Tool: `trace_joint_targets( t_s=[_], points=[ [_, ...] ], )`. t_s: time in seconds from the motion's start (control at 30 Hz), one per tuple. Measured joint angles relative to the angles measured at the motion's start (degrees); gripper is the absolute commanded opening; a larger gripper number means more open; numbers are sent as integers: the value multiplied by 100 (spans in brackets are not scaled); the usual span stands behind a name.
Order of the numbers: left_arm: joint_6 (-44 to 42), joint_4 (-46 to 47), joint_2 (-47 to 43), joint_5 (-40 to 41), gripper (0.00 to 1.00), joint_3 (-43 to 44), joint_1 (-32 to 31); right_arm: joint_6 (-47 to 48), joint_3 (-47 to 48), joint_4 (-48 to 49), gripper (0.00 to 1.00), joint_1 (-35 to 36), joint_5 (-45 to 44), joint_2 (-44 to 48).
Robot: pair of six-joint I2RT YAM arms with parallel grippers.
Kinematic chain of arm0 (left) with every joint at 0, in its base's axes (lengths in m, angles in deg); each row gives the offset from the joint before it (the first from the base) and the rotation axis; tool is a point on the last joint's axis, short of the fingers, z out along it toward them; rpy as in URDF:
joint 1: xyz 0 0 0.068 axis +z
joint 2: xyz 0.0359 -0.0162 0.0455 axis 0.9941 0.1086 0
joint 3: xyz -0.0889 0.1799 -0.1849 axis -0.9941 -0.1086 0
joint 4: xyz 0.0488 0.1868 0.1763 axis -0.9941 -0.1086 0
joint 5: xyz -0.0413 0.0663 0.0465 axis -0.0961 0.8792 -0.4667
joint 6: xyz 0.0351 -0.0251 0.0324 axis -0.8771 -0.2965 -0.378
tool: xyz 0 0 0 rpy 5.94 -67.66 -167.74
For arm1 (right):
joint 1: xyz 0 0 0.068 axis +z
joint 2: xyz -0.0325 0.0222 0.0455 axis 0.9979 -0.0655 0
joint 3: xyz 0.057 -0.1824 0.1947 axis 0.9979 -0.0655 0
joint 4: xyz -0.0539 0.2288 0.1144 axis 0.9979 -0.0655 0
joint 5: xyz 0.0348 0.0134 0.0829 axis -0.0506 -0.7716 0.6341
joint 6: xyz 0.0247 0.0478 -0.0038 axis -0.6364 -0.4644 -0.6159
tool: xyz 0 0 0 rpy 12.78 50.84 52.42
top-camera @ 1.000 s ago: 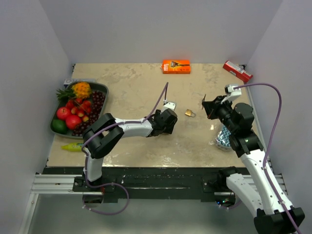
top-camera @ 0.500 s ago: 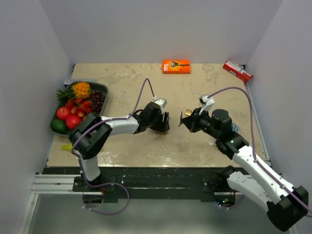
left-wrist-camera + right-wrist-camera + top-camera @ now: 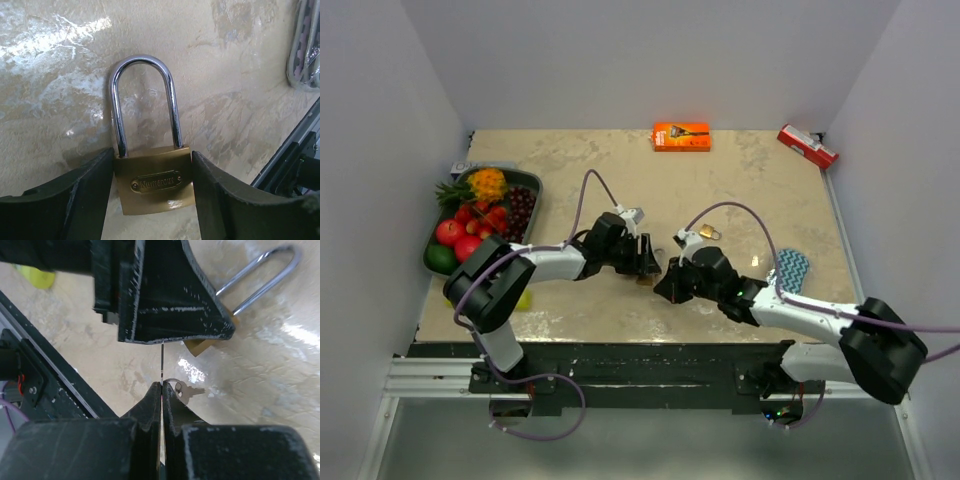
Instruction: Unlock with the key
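A brass padlock (image 3: 155,182) with a steel shackle (image 3: 145,90) is held tilted above the marble table. My left gripper (image 3: 151,159) is shut on its body, one jaw on each side. In the top view the left gripper (image 3: 645,264) covers the lock. My right gripper (image 3: 162,386) is shut on a key (image 3: 162,362), seen edge-on. The key's tip reaches the underside of the left gripper's fingers (image 3: 170,300), next to the padlock's corner (image 3: 199,346). A ring with a second key (image 3: 190,389) hangs from it. In the top view the right gripper (image 3: 669,285) sits just right of the left one.
A smaller brass padlock (image 3: 708,232) lies behind the grippers. A fruit tray (image 3: 535,186) stands at the left, with a yellow-green item (image 3: 523,298) near it. An orange box (image 3: 681,136) and a red box (image 3: 807,146) lie at the back. A blue patterned pouch (image 3: 787,268) is on the right.
The right arm swung from the right side to the table's middle, bringing the key up to the left gripper. The left gripper shifted left and toward the front edge.
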Motion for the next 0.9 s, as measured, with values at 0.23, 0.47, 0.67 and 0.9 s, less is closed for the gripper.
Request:
trace_joint_targets(
  t_s=[0.23, 0.47, 0.67, 0.9],
  points=[
    [142, -13, -101, -28, 0, -107, 81, -431, 2, 553, 0, 238, 22, -866],
    [190, -44, -125, 55, 0, -109, 199, -737, 2, 758, 0, 356, 44, -1067],
    [144, -197, -385, 433, 0, -195, 212, -1003, 4, 767, 0, 472, 39, -1084],
    [149, -221, -544, 479, 0, -210, 232, -1038, 420, 721, 0, 474, -55, -1421]
  ],
)
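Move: The left hand already holds the big padlock, the right the pinched key. From the right hand the padlock lies about 4 cm ahead, 3 cm left and 6 cm lower; the small padlock is some 13 cm ahead, 12 cm right and 9 cm below. From the left hand the key is roughly 3 cm back, 2 cm right and 5 cm higher. Right sweeps the pinched key about 4.5 cm left and 3 down; left carries the held padlock left, then up. ##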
